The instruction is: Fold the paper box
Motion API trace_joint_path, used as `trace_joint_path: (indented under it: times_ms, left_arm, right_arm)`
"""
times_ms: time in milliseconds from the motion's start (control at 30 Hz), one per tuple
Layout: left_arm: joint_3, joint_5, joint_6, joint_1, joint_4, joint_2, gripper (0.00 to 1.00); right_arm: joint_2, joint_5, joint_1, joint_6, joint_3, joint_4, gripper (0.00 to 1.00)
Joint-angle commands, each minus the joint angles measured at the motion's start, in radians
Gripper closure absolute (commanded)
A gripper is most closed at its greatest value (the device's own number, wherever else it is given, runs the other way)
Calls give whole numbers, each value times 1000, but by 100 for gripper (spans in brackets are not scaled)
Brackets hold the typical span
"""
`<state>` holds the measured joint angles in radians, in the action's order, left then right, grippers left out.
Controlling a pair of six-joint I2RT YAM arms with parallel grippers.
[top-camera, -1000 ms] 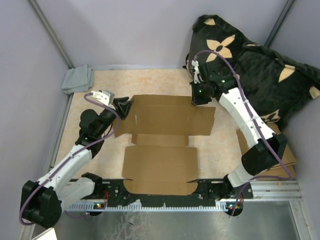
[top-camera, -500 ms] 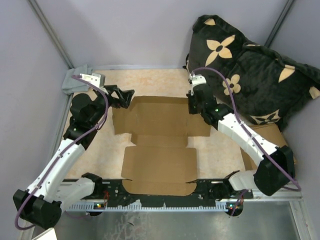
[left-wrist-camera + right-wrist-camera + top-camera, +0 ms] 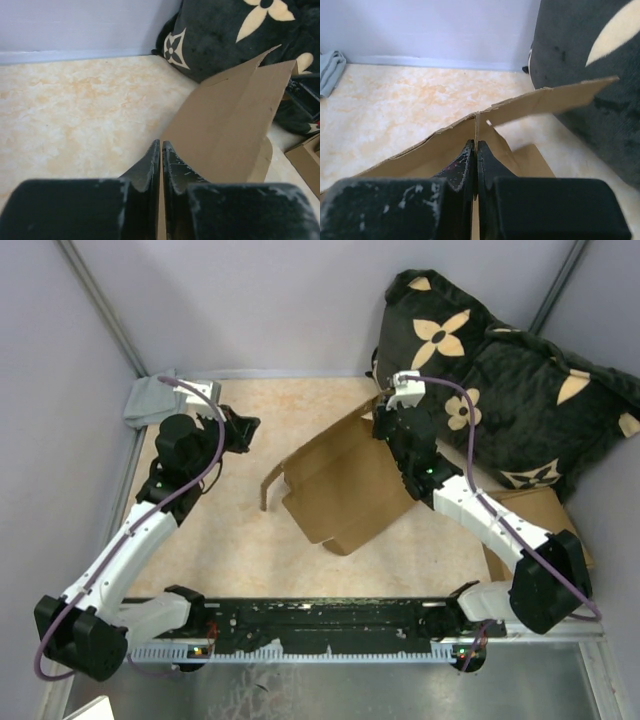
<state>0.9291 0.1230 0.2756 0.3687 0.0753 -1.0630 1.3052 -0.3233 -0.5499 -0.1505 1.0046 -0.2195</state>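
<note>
The paper box [image 3: 345, 485] is a brown die-cut cardboard sheet. It hangs tilted, with its far edge raised and its lower part on the table. My right gripper [image 3: 382, 425] is shut on the raised far edge; the right wrist view shows the cardboard [image 3: 420, 155] pinched between the fingers of that gripper [image 3: 476, 145]. My left gripper [image 3: 248, 428] is to the left of the box and apart from it. Its fingers are closed together and empty [image 3: 161, 145], and the box [image 3: 235, 125] stands beyond them to the right.
A black pillow with tan flowers [image 3: 500, 370] fills the back right corner. A grey cloth [image 3: 150, 400] lies at the back left. Another cardboard piece [image 3: 560, 510] lies at the right under the right arm. Grey walls close in the table.
The box lay flat before; the right gripper has lifted its far edge, so it now hangs tilted and further right. The left gripper has moved up and back off the left flap.
</note>
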Motion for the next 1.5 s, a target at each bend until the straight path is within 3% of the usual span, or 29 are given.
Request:
trace_joint_path:
  times_ms: [0,100,167,267,433,633,833,1200,1467]
  left_arm:
    - [45,-37,-30,-4,-89,-18,86]
    - [30,0,-15,-4,-115,-2,72]
    - [20,28,4,-4,-124,23,68]
    - [40,124,15,-4,-171,48,70]
    - [151,370,19,-3,-327,33,81]
    - [253,233,-11,5,-593,-15,72]
    - [331,138,-22,6,-700,-63,69]
    - [355,183,-12,11,-729,-93,73]
    - [367,209,33,17,-769,-103,62]
  right_arm:
    - [14,-32,-2,-80,-61,-153,100]
    - [14,-31,-2,-127,-94,-132,100]
    - [13,-28,-3,-146,-109,-123,100]
    - [14,-21,-2,-170,-92,-79,100]
    - [71,-2,-2,-190,61,98,100]
    - [174,32,-2,-254,270,354,100]
    - [267,77,-2,-292,434,511,100]
    - [365,95,-2,-298,571,643,100]
    - [389,85,-2,-297,591,652,100]
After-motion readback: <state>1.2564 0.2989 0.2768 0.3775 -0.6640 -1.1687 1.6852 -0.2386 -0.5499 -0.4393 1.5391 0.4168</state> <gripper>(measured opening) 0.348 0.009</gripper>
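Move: My left hand is free. The box's left top corner lies about 4 cm back from it, 5 cm to its right and some 11 cm lower, with the hanging end flap roughly 4 cm nearer me than that corner. My right hand already pinches the far corner; from it, the left top corner is about 20 cm left, 9 cm back and 9 cm below. The bottom panel's middle sits roughly 12 cm back, 7 cm left and 17 cm below my right hand. Keeping my right fingers shut on the far corner, I lower it nearly 6 cm, carry it some 5 cm left and a little forward with a slight rise, then let it sink again. Meanwhile my left hand draws back about 6 cm, then sinks towards the left top corner, opening its fingers partway. Both wrists tip down by nearly 30 degrees. ##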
